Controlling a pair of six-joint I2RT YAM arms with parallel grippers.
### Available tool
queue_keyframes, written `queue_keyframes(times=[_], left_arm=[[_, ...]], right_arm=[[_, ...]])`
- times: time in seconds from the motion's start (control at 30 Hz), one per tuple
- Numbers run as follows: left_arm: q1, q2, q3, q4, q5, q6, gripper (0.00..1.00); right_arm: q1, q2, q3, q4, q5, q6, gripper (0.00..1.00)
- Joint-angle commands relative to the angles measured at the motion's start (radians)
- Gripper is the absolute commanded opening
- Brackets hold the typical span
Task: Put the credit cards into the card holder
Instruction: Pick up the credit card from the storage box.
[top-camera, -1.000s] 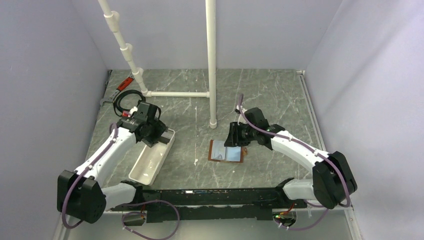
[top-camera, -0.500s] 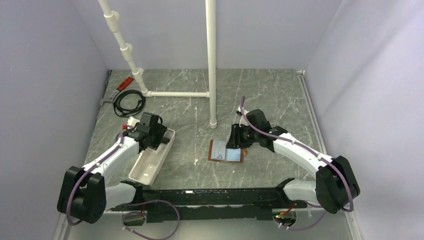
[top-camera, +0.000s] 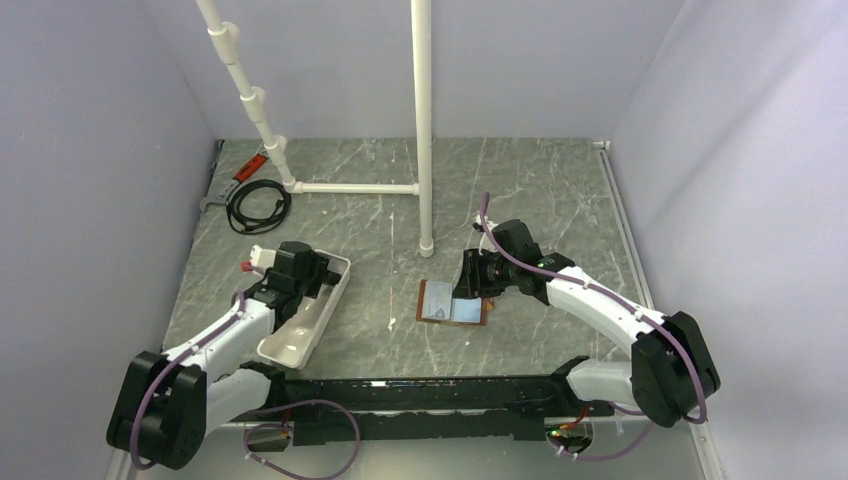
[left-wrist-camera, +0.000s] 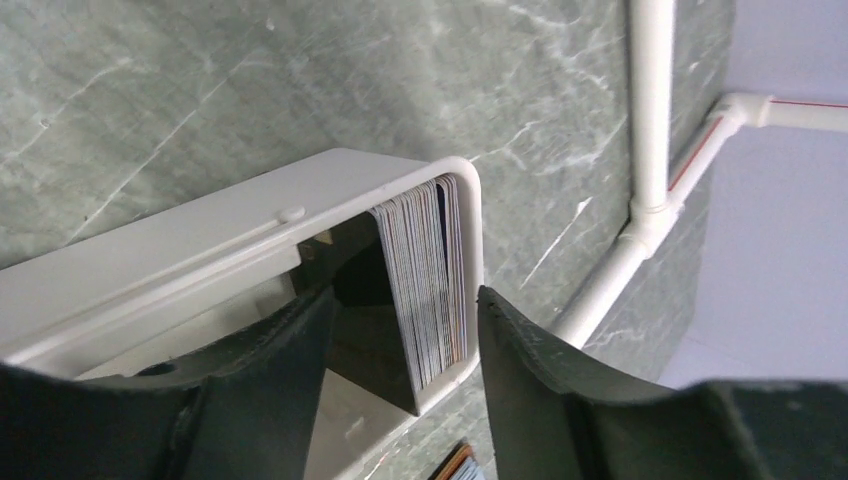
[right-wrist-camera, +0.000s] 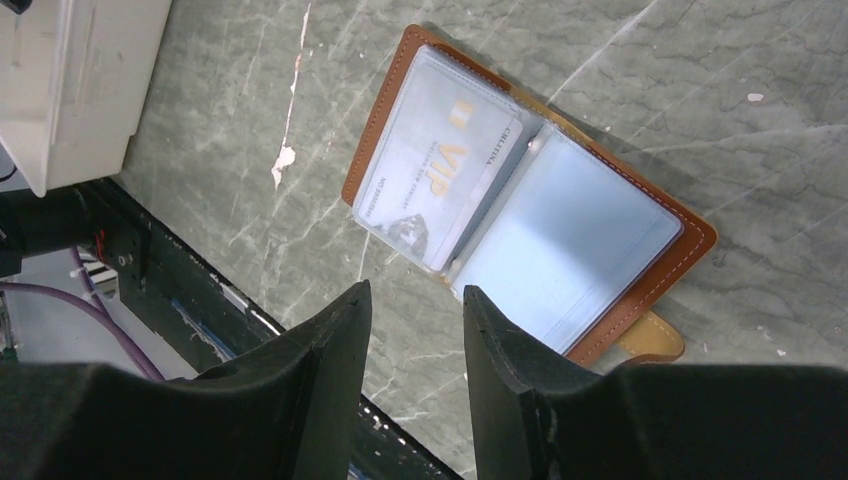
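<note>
The card holder (right-wrist-camera: 700, 235) lies open on the table, brown border round clear pockets. Its left pocket holds a grey-silver "VIP" credit card (right-wrist-camera: 440, 170); the right pocket looks light blue. My right gripper (right-wrist-camera: 415, 290) hovers open and empty just off the holder's near edge; from above it sits at the holder's (top-camera: 468, 310) far right corner. A stack of credit cards (left-wrist-camera: 425, 280) stands on edge against the end wall of a white tray (left-wrist-camera: 200, 250). My left gripper (left-wrist-camera: 405, 293) is open, one finger inside the tray, the other outside the end wall, straddling the stack without gripping.
The long white tray (top-camera: 295, 335) lies diagonally at the left. A white pipe frame (top-camera: 423, 120) rises mid-table, with a crossbar (top-camera: 355, 188) along the surface. A black cable coil (top-camera: 255, 205) and a red-handled tool (top-camera: 250, 165) lie at the back left. Purple walls enclose three sides.
My left arm has drawn back toward the near edge and lowered its gripper over the tray's far end. The right arm has barely moved.
</note>
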Motion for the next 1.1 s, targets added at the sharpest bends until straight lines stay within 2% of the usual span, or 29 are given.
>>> queue_keyframes(times=[0.0,0.1,0.27,0.63,0.8,0.93,1.07], left_arm=[[0.007,-0.053,-0.037,0.169,-0.071,-0.022,0.55],[0.009,-0.059,-0.062,0.221,-0.075,-0.035,0.52],[0.01,-0.07,-0.044,0.201,-0.066,-0.008,0.46],[0.01,-0.099,0.037,0.014,-0.036,0.007,0.36],[0.012,-0.105,0.066,-0.064,-0.024,-0.004,0.27],[0.012,-0.105,0.097,-0.138,-0.017,-0.013,0.16],[0.013,-0.111,0.122,-0.187,-0.006,-0.02,0.11]], right_arm=[[-0.001,-0.008,-0.008,0.024,0.01,-0.003,0.41],[-0.001,-0.005,-0.005,0.018,0.01,-0.006,0.41],[-0.002,-0.001,0.001,0.012,0.01,-0.008,0.41],[-0.001,0.008,0.002,0.018,0.005,-0.008,0.4],[-0.002,0.01,-0.005,0.024,0.003,-0.006,0.4],[-0.002,0.011,-0.009,0.028,0.001,-0.005,0.4],[-0.002,0.015,-0.011,0.029,-0.002,-0.003,0.4]])
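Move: The black credit card stands in the far end of the storage box, between and just under the left hand's open fingers: about 1 cm ahead, 1 cm right and 2 cm lower. The white card stack is right behind it, some 3 cm ahead of the hand, 1 cm right and equally low. The box's middle lies about 6 cm back, 3 cm left and 4 cm down. From the idle right hand the black card is roughly 32 cm left, 3 cm ahead and 5 cm lower. The black card is singled out from the front of the white stack and pinched by its edge as the left fingers close from wide to nearly shut. Meanwhile the left hand climbs about 3 cm, first easing 1 cm forward towards the stack and then slipping back as much, with the fingers tipping up some 5 degrees and levelling off again at the end. ##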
